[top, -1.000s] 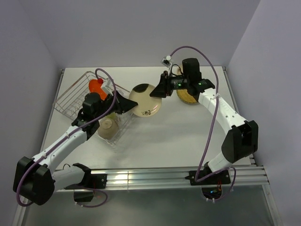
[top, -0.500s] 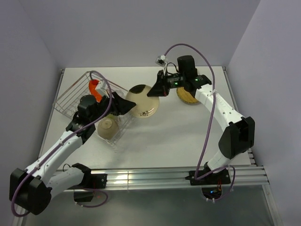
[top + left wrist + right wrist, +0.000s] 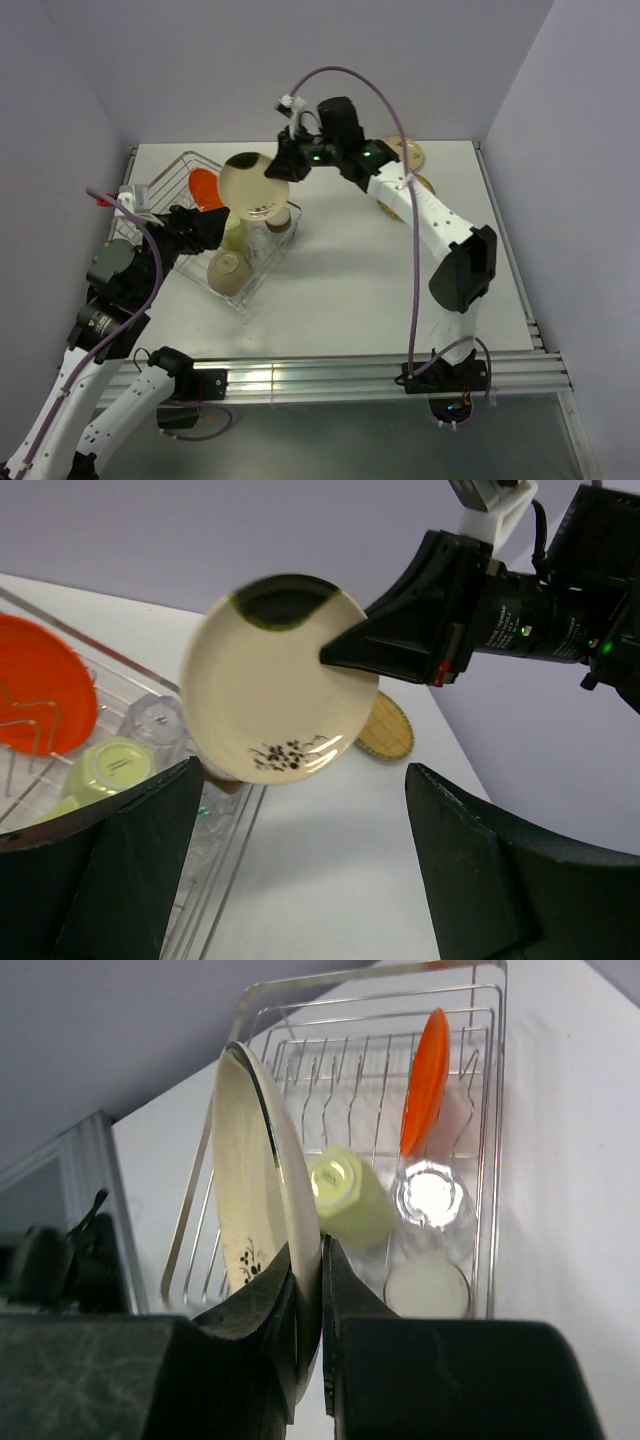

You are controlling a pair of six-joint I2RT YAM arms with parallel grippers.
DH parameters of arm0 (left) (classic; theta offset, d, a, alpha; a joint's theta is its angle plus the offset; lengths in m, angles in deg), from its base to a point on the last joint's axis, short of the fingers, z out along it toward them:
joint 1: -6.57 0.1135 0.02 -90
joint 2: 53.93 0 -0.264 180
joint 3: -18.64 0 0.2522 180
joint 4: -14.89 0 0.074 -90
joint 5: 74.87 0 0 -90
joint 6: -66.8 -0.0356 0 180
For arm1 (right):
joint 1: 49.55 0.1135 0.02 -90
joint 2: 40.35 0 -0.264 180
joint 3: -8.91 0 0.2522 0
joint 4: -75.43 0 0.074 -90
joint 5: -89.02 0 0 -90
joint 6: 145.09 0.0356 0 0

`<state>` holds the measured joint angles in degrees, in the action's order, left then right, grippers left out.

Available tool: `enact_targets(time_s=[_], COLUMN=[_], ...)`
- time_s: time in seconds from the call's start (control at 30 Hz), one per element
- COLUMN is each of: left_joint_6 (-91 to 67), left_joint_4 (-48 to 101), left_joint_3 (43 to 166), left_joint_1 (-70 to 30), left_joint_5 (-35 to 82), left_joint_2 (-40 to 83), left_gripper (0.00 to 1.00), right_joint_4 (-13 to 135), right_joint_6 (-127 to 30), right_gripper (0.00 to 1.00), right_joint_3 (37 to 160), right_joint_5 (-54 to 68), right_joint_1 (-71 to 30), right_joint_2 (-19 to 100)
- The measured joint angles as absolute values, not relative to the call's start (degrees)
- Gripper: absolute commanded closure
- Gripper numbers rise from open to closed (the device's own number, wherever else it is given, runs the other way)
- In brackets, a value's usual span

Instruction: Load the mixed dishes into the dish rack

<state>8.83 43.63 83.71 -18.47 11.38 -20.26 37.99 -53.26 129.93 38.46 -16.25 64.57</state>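
Observation:
My right gripper (image 3: pixel 281 169) is shut on the rim of a cream patterned plate (image 3: pixel 249 185) and holds it on edge in the air over the dish rack (image 3: pixel 158 192). The right wrist view shows that plate (image 3: pixel 250 1180) pinched between the fingers (image 3: pixel 345 1295). In the rack stand an orange plate (image 3: pixel 425 1080), a pale yellow mug (image 3: pixel 350 1200), a clear glass (image 3: pixel 432 1193) and a white bowl (image 3: pixel 428 1288). My left gripper (image 3: pixel 300 880) is open and empty, to the left of and apart from the plate (image 3: pixel 275 695). A tan woven plate (image 3: pixel 386 730) lies on the table.
Another cream plate (image 3: pixel 409 152) lies at the back right, beside the woven one (image 3: pixel 426 184). The right arm stretches across the back of the table. Walls close in on three sides. The rack (image 3: pixel 370 980) has free prong slots left of the orange plate.
My left gripper opened, let go of the cream plate and drew back to the left. My right gripper shut on the plate and carried it left and up over the rack.

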Motion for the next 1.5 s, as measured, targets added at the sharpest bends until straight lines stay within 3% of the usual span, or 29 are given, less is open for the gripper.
enact_targets(time_s=[0.3,0.67,0.97,1.5], left_joint_6=[6.9,5.1,4.9,6.0], left_joint_4=[52.6,56.7,59.7,60.0], left_joint_3=[85.3,86.9,86.9,86.0], left_joint_1=[-18.5,-18.5,-18.5,-18.5], left_joint_5=[4.9,-1.1,-3.7,-4.3], left_joint_2=[-24.6,-29.2,-31.3,-32.0], left_gripper=[0.1,0.1,0.08,0.08], right_joint_4=[47.4,67.3,73.3,74.7], right_joint_6=[-50.4,-60.5,-65.9,-66.7], right_gripper=[1.0,1.0,1.0,1.0], right_joint_3=[143.4,155.2,155.2,148.9], right_joint_5=[10.4,-12.5,-17.3,-15.4], right_joint_1=[-0.6,5.4,6.2,6.9], right_joint_2=[80.3,98.6,101.7,101.7])
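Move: The right hand holds the cream plate; the empty rack slot it is bound for lies about 25 cm to its left, 12 cm ahead and 19 cm below. The orange plate, already racked, stands some 20 cm left and 14 cm ahead; the green mug roughly 11 cm left and 3 cm ahead, the far glass 6 cm left and 8 cm ahead, all nearly 20 cm down. From the empty left hand, the slot is around 25 cm ahead, 14 cm left and 23 cm below. Left in a quick sweep of some 20 cm, bearing forward as it goes, the right hand carries the still-pinched plate over the rack towards its far-left end, then sinks to about 11 cm lower beside the orange plate. The wrist turns clockwise about 30 degrees and rolls its forward side up. The left hand, empty and open, draws away left and a little back. ##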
